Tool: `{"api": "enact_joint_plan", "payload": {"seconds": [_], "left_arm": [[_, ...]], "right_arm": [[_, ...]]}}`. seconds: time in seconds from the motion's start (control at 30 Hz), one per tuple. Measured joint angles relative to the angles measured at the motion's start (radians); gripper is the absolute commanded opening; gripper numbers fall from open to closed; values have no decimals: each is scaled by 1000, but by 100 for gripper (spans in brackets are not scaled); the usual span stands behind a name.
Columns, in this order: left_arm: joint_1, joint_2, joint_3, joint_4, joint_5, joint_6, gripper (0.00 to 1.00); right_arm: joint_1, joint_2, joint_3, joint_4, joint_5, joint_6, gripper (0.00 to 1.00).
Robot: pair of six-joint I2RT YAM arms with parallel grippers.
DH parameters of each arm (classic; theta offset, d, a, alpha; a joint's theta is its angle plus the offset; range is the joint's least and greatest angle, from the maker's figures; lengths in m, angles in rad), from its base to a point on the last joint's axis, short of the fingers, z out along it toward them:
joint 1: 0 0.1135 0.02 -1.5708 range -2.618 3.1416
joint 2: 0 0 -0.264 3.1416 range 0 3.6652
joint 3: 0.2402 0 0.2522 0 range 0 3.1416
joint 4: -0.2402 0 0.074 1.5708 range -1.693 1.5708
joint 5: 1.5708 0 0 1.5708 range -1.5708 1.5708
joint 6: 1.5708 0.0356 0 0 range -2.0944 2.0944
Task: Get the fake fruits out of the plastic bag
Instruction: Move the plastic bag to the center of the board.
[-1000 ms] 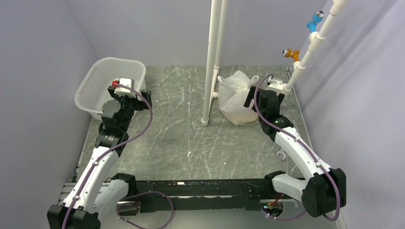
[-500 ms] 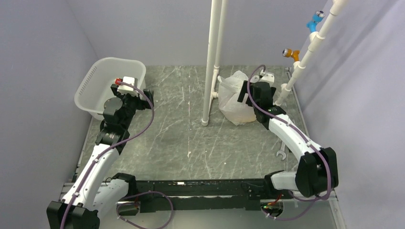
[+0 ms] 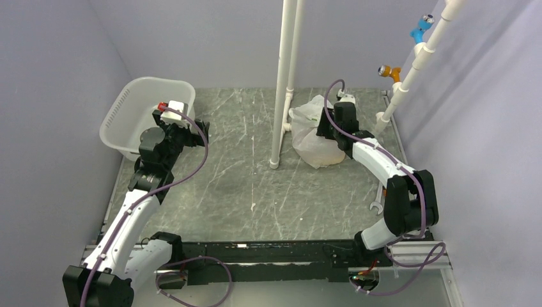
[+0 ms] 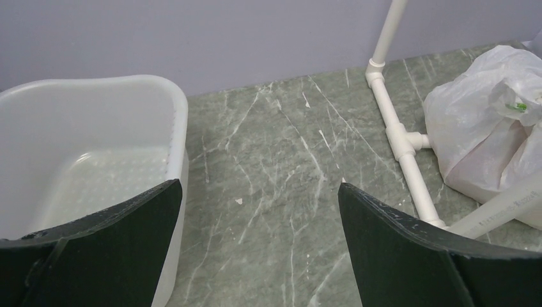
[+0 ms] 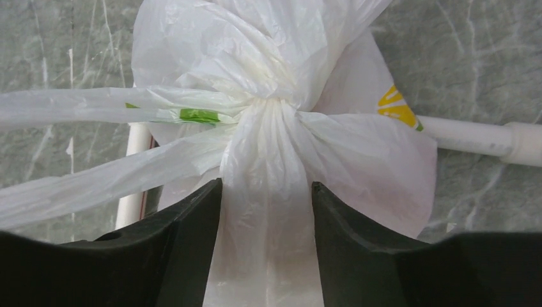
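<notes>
The plastic bag, thin white film with a yellow slice print, sits tied at the back right of the table against the pipe stand. The fake fruits are hidden inside it. My right gripper reaches down onto the bag's top. In the right wrist view the gripper has its jaws narrowed on the gathered neck just below the knot, and plastic fills the gap and touches both fingers. My left gripper hangs open beside the tub, with only bare table showing between its fingers.
A white perforated tub stands at the back left, its rim close to my left fingers. A white PVC pipe stand rises mid-table, its foot pipe beside the bag. A slanted pipe with a blue and an orange tap is at the right. A small wrench lies at the right.
My right arm has swung left and forward over the bag, and its jaws have narrowed from wide open onto the bag's neck. The left gripper has edged slightly back, still open.
</notes>
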Motion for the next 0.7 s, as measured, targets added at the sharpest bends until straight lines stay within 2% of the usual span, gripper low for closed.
{"api": "enact_joint_plan", "payload": {"seconds": [0.13,0.47,0.7], "left_arm": [[-1,0,3,0,0,0,99],[-1,0,6,-8,-1,0,99],[-1,0,6,-15,-1,0,99]], "right_arm": [[0,0,-9,-1,-15,12,29],[7,-69,-174,-11,-100,40,4],[114,-220,-303,-39,-161,80,1]]}}
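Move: The plastic bag is right at the half-open right gripper: its bunched neck sits between and just ahead of the fingers, and its bulk is centred about 3 cm left, 1 cm ahead and 6 cm below. The floor pipe's T-joint is some 14 cm left and 2 cm back, and the right riser's foot about 15 cm right, level with the hand, both about 12 cm lower. From the left gripper the bag lies roughly 40 cm right, 9 cm ahead and 21 cm below. Shut the right fingers on the bag's gathered plastic just below the knot while sinking about 5 cm. As they close, draw the hand back towards the base, slowly at first and then faster, some 10 cm in all, veering left by about 5 cm late on. Let the fingers tip about 10 degrees farther down and turn slightly counter-clockwise, keeping the pinch as the bag is dragged. ##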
